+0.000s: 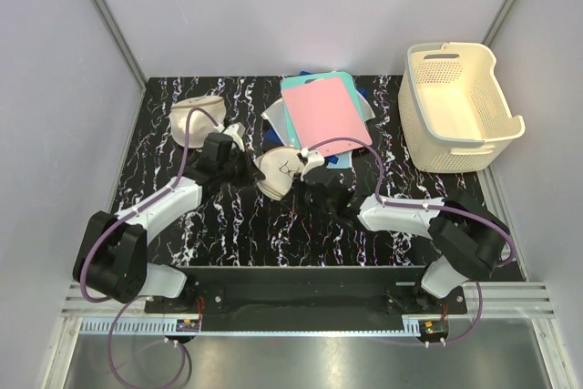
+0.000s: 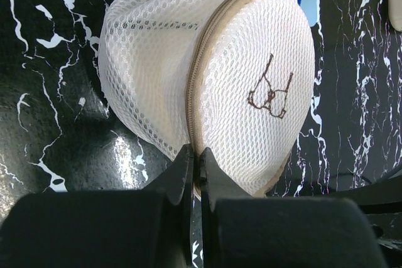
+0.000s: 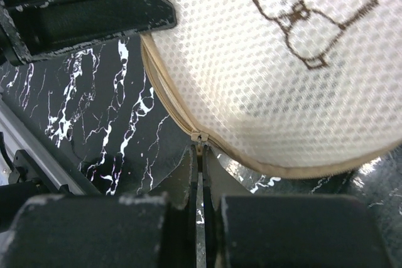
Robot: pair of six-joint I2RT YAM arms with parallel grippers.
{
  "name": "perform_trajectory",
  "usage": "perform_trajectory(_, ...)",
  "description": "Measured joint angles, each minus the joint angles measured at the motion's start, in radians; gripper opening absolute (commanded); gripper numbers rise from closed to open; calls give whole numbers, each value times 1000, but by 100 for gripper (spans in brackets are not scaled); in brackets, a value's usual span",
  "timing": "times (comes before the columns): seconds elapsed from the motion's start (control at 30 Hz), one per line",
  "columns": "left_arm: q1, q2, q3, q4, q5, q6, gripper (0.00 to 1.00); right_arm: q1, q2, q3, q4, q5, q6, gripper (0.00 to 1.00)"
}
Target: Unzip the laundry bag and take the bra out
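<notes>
The laundry bag (image 1: 278,173) is a round cream mesh pouch with a dark squiggle on its face, lying mid-table. It fills part of the left wrist view (image 2: 251,86) and part of the right wrist view (image 3: 282,61). My left gripper (image 2: 195,155) is shut on the bag's zipper rim at its near edge. My right gripper (image 3: 201,155) is shut on the small zipper pull (image 3: 200,137) at the rim. The zipper looks closed along the visible rim. The bra is hidden.
A second plain cream pouch (image 1: 196,118) lies at the back left. Pink and teal sheets (image 1: 323,111) lie behind the bag. A cream plastic basket (image 1: 455,102) stands at the back right. Grey walls enclose the table.
</notes>
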State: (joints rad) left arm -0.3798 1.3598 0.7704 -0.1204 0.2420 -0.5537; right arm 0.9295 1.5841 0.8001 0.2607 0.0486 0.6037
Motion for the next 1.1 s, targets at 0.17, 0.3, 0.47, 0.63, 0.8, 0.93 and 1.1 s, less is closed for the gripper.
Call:
perform_trajectory(0.17,3,-2,6,-2,-10,6,0,0,-18,-10,-25,21,-2,0)
perform_trajectory(0.3,6,-2,10,-6,-12,8,0,0,-18,-10,-26,23,-4,0)
perform_trajectory(0.47,7,24,49,-14,-10,14,0,0,-18,-10,-26,22,-5,0)
perform_trajectory(0.63,7,99,110,-13,10,23,35,0,-18,-10,-20,17,-5,0)
perform_trajectory(0.8,13,135,133,-4,11,37,72,0,-14,-5,-23,-7,-5,0)
perform_trajectory(0.93,16,115,130,3,-6,34,79,0,16,29,-23,-36,-8,0)
perform_trajectory(1.1,13,16,69,11,-23,23,76,0,40,71,-23,-68,-13,0)
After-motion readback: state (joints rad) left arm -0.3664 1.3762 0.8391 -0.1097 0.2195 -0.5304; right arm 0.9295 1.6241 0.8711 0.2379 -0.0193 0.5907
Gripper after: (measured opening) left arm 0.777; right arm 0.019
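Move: The left hand still pinches the zipped rim of the laundry bag; the bag's middle lies about 2 cm ahead, 5 cm to its right and slightly below. The right hand still pinches the zip pull, which is some 5 cm back and 8 cm right of the left hand. From the left hand, the pink board is about 17 cm ahead and 16 cm right, and the second bag 15 cm ahead and 17 cm left, both lower. Forward along the rim by about 3.5 cm goes the left hand, its fingers opening wide on the way to let go of the bag, before it rises some 2 cm and eases back about 1 cm. The right hand keeps its pinch on the zip pull, shifting barely right at first, then about 2.5 cm left and slightly up. ##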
